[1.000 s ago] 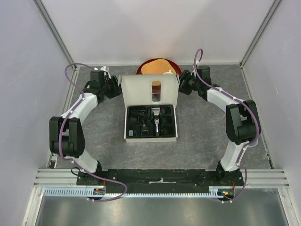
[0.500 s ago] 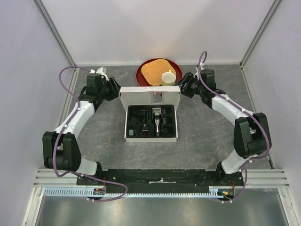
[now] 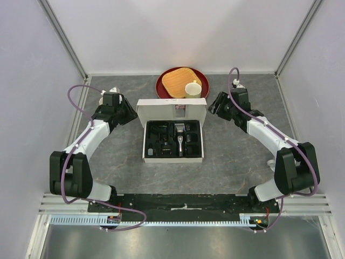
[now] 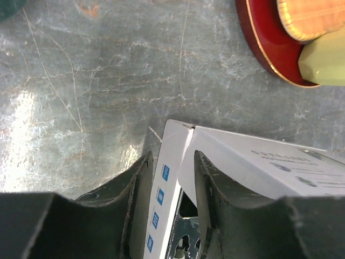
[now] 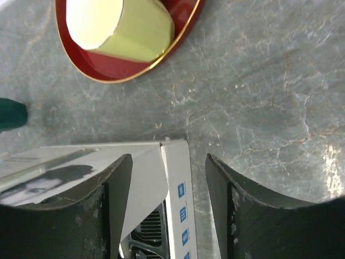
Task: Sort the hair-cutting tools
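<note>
An open white box (image 3: pixel 172 157) lies mid-table with its lid (image 3: pixel 172 109) standing up. Inside it are the hair-cutting tools: a black-and-silver clipper (image 3: pixel 178 141) among several black comb guards (image 3: pixel 159 138). My left gripper (image 3: pixel 131 112) is at the lid's left end. In the left wrist view that gripper (image 4: pixel 172 156) is open, and its fingers (image 4: pixel 137 189) straddle the lid's side flap (image 4: pixel 164 183) loosely. My right gripper (image 3: pixel 213 105) is at the lid's right end. It (image 5: pixel 168 159) is also open, and the right flap (image 5: pixel 178 178) lies between its fingers with a wide gap.
A red round tray (image 3: pixel 164 80) behind the box carries a wooden board (image 3: pixel 177 80) and a cream cup (image 3: pixel 193 89). A dark green object (image 5: pixel 11 114) shows at the left edge of the right wrist view. White walls enclose the grey table (image 3: pixel 232 156).
The lid leaned back between both grippers a second ago and has swung forward to stand up. Both grippers have drawn slightly outward from its ends.
</note>
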Robot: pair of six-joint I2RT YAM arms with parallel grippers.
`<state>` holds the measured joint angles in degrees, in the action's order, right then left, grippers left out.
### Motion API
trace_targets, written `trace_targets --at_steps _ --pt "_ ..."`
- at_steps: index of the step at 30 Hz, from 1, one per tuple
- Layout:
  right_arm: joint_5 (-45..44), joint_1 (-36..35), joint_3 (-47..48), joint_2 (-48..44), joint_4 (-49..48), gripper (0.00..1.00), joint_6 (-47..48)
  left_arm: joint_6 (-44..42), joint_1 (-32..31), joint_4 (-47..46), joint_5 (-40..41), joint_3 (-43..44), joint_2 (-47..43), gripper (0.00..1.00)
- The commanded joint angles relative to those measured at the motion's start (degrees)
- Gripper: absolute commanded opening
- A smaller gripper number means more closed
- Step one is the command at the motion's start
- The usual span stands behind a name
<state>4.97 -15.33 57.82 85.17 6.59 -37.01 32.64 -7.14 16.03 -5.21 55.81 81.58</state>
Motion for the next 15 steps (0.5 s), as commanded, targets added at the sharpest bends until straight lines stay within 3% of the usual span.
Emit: trace_targets --at_steps 1,3,6,15 --pt "-1.63 -3.55 -1.04 -1.23 1.23 0.64 2.03 0.84 -0.42 0.32 0.73 -1.67 -2.39 0.41" --pt "-1.72 -4.79 -1.48 -1.49 1.32 0.64 1.95 0.76 -0.42 -0.12 -1.02 -2.9 -3.18 0.33" --pt "-1.9 -6.81 -2.1 -2.11 1.67 0.64 1.25 1.54 -0.51 -1.87 -2.52 -5.18 -4.76 0.29" --pt "-2.95 -8.66 -4.65 -4.66 2.81 0.63 0.19 2.34 -1.03 -5.04 -8.14 -9.23 -7.66 0.23"
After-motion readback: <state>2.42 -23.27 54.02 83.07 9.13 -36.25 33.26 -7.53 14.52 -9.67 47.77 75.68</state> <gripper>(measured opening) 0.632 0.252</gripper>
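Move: The box lid stands nearly upright between the hands, its middle about 14 cm to the left hand's right and 15 cm to the right hand's left, roughly level with both. From the left hand, the open tray lies about 10 cm back, 15 cm right and 10 cm lower; the green mug, 6 cm ahead and 13 cm left. From the right hand, the pale cup on the red plate is about 12 cm ahead, 7 cm left. Both hands draw the lid back about 4 cm, sinking; the right also goes left, the left's fingers narrow. ##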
